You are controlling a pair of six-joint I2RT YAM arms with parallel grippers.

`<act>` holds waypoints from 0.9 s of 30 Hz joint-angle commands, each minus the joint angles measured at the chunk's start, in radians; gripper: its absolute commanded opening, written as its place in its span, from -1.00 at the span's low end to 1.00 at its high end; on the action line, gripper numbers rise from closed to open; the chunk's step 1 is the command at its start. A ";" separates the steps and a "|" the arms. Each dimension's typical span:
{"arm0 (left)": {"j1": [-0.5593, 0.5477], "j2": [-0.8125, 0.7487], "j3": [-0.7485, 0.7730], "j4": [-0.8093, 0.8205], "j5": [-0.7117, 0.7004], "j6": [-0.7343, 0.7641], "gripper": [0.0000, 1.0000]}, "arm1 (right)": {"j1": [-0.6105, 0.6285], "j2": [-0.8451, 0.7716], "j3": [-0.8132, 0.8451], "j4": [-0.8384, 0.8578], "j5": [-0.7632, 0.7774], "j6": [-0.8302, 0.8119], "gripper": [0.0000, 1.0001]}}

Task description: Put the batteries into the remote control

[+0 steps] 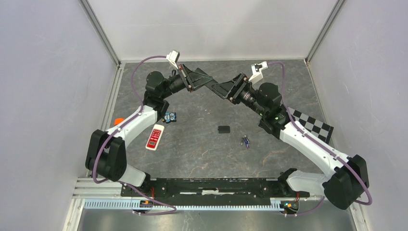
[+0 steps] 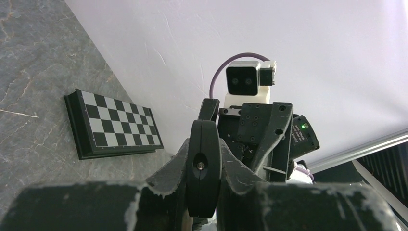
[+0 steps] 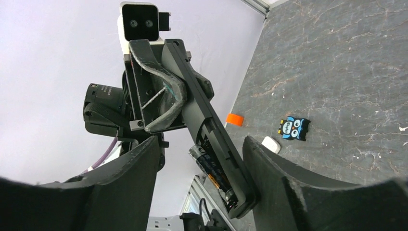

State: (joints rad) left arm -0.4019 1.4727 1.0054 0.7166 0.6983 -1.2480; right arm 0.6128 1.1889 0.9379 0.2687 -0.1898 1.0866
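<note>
My left gripper (image 1: 202,79) is shut on a black remote control (image 1: 213,85) and holds it in the air over the far middle of the table. In the left wrist view the remote (image 2: 204,163) shows end-on, clamped between the fingers. My right gripper (image 3: 202,187) faces it, open, its fingers on either side of the remote's (image 3: 202,115) lower end. The open compartment faces that camera, and a dark battery (image 3: 211,171) with an orange band lies in it, its upper end tilted out. The right finger (image 3: 288,187) is close against the remote's end. More batteries (image 1: 246,141) lie on the table.
A small black cover (image 1: 223,129) lies mid-table. A white and red remote (image 1: 155,137), a blue owl tag (image 1: 169,117) and an orange piece (image 1: 118,120) sit near the left arm. A checkerboard (image 1: 312,124) lies at the right. Walls enclose three sides.
</note>
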 commanded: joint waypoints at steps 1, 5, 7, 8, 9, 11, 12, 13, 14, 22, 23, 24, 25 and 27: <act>0.001 -0.010 0.029 0.058 0.001 0.004 -0.96 | 0.001 0.005 0.035 0.046 -0.030 0.008 0.32; 0.002 -0.015 0.021 0.069 0.007 0.000 -0.96 | 0.000 0.015 0.032 0.062 -0.042 0.020 0.10; 0.001 -0.017 0.012 0.079 0.010 -0.001 -0.96 | 0.000 0.014 0.022 0.074 -0.041 0.032 0.05; 0.001 -0.019 0.004 0.098 0.010 -0.006 -0.96 | 0.001 0.011 0.006 0.099 -0.040 0.042 0.04; 0.002 -0.019 -0.004 0.121 0.010 -0.016 -0.96 | -0.001 0.008 -0.008 0.125 -0.041 0.056 0.04; 0.001 -0.017 -0.016 0.155 0.011 -0.037 -0.96 | -0.004 0.009 -0.015 0.140 -0.047 0.065 0.01; 0.002 -0.016 -0.019 0.163 0.012 -0.042 -0.96 | -0.004 0.011 -0.013 0.142 -0.051 0.065 -0.02; 0.000 -0.016 -0.020 0.171 0.011 -0.050 -0.96 | -0.004 0.011 -0.014 0.142 -0.054 0.069 -0.04; 0.001 -0.016 -0.022 0.174 0.008 -0.053 -0.96 | -0.004 0.009 -0.018 0.147 -0.054 0.070 -0.09; 0.001 -0.016 -0.013 0.180 -0.018 -0.107 -0.96 | -0.005 -0.006 -0.058 0.178 -0.065 0.079 -0.37; 0.001 -0.018 -0.013 0.181 -0.020 -0.116 -0.96 | -0.005 -0.010 -0.062 0.178 -0.066 0.078 -0.39; 0.001 -0.017 -0.011 0.182 -0.022 -0.123 -0.96 | -0.005 -0.012 -0.065 0.181 -0.066 0.077 -0.42; 0.001 -0.018 -0.011 0.182 -0.022 -0.128 -0.96 | -0.006 -0.013 -0.067 0.184 -0.067 0.074 -0.43; 0.001 -0.020 -0.013 0.182 -0.020 -0.128 -0.96 | -0.006 -0.014 -0.068 0.186 -0.070 0.066 -0.31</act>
State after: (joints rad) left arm -0.3988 1.4727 0.9878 0.8402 0.7078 -1.3468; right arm 0.6014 1.1942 0.8795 0.4164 -0.2333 1.1587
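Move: The battery I am loading lies in the open bay of the remote my left hand still holds. It is already between my right fingers, practically at that hand's point, with one end standing proud. From my left hand it is some 3 cm back, 6 cm right and about 1 cm lower. From my right hand, the battery cover lies about 6 cm back and 5 cm right, the spare batteries about 11 cm back and 14 cm right, both roughly 33 cm below. I close my right fingers to about half their gap around the battery end of the remote, pinching battery and remote together to press the proud end in. My right hand otherwise stays nearly in place, dipping half a centimetre, then rising about 1 cm and rolling some 5 degrees. My left hand keeps its grip and lifts the remote nearly 2 cm, tilting it slightly. ##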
